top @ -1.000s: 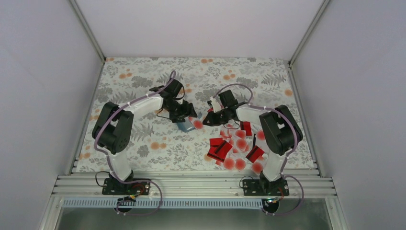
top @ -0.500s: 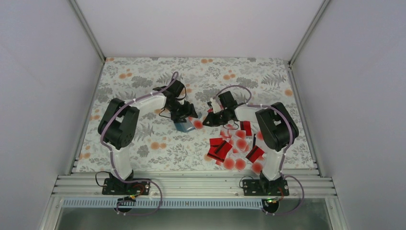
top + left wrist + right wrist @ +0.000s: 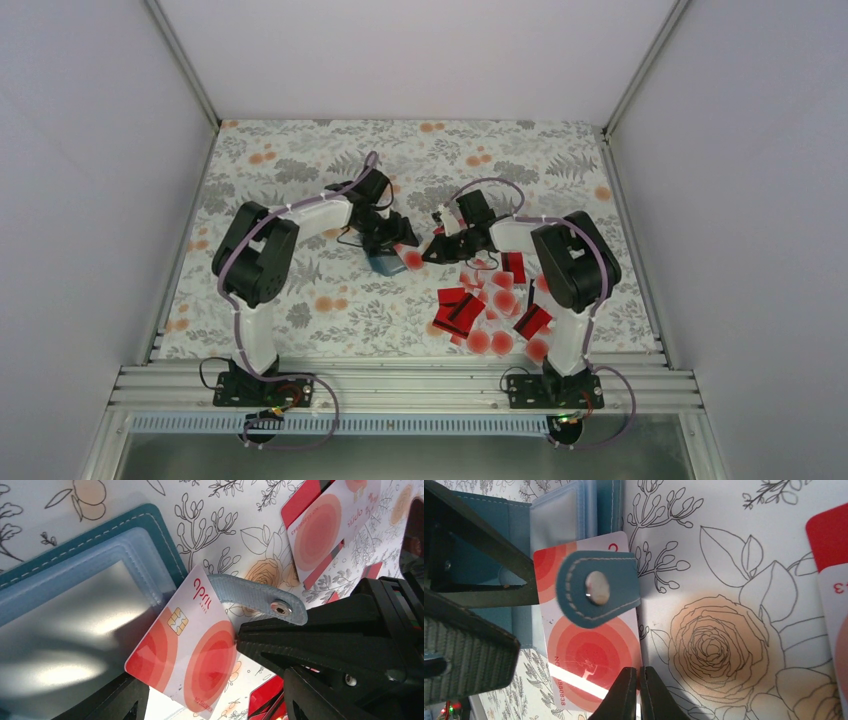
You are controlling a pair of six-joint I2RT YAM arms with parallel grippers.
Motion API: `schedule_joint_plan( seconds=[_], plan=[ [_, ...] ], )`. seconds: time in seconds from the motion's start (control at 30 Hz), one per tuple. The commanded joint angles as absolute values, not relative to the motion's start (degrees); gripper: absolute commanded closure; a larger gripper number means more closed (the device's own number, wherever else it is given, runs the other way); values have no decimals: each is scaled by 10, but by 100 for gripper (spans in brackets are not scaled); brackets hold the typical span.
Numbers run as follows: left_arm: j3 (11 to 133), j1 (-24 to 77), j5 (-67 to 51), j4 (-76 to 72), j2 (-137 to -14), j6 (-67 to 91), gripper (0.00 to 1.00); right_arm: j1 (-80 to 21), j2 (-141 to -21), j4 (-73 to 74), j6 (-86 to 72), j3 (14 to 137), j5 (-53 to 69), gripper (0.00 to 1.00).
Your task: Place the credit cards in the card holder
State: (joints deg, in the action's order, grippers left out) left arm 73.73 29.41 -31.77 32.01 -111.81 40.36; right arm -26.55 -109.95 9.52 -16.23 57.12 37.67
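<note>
The teal card holder [image 3: 381,265] lies open on the cloth, its clear sleeves [image 3: 75,630] up and its snap strap [image 3: 599,587] sticking out from under a pale credit card with red circles [image 3: 190,650]. That card [image 3: 589,655] rests at the sleeve's mouth, partly on the holder. My right gripper [image 3: 640,680] is shut, its tips against the card's outer edge. My left gripper [image 3: 215,690] stands open over the holder, one finger on each side of the card. The other credit cards [image 3: 490,305] lie in a loose heap at the right.
Two more cards [image 3: 320,530] lie just beyond the strap, and a red one [image 3: 831,545] sits at the right wrist view's edge. The flowered cloth [image 3: 300,160] ends at the metal rail [image 3: 400,385] in front. The grippers [image 3: 410,250] are nearly touching.
The left arm's elbow has swung right, toward the middle, while its gripper stays over the holder. The right gripper has stayed shut at the card's edge.
</note>
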Motion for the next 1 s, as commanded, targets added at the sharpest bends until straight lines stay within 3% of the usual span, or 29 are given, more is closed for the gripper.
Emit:
schedule_joint_plan(
  seconds=[0.0,0.47,0.97],
  plan=[
    [745,297,-335,289,-1124,416,32,-263,-1121,100,-149,571,375,96],
    [723,303,-367,216,-1112,423,47,-263,-1123,83,-166,557,396,96],
    [760,316,-329,293,-1152,413,71,-254,-1129,78,-178,561,403,96]
  ],
)
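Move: The card lies face up, slanting over the opened card holder's right edge, about 2 cm right of the left hand, 1 cm nearer the base and 3 cm below. From it the holder's middle is 1 cm back, 2 cm left and 4 cm below, and the clasp strap about 1 cm ahead and 3 cm right. The right hand's shut fingertips sit low by the card, whose middle is 3 cm left and 1 cm ahead of them. The left hand shifts about 2.5 cm right, rising and going forward some 1 cm at first and easing back near the end, its fingers tilting outward by under 10 degrees as one finger levers up the card's back-left long edge and they narrow around it from two-thirds to under one-third open. The right hand stays low with its fingers shut, keeping its tips against the card's opposite long edge as a stop, and creeps only about half a centimetre left. ##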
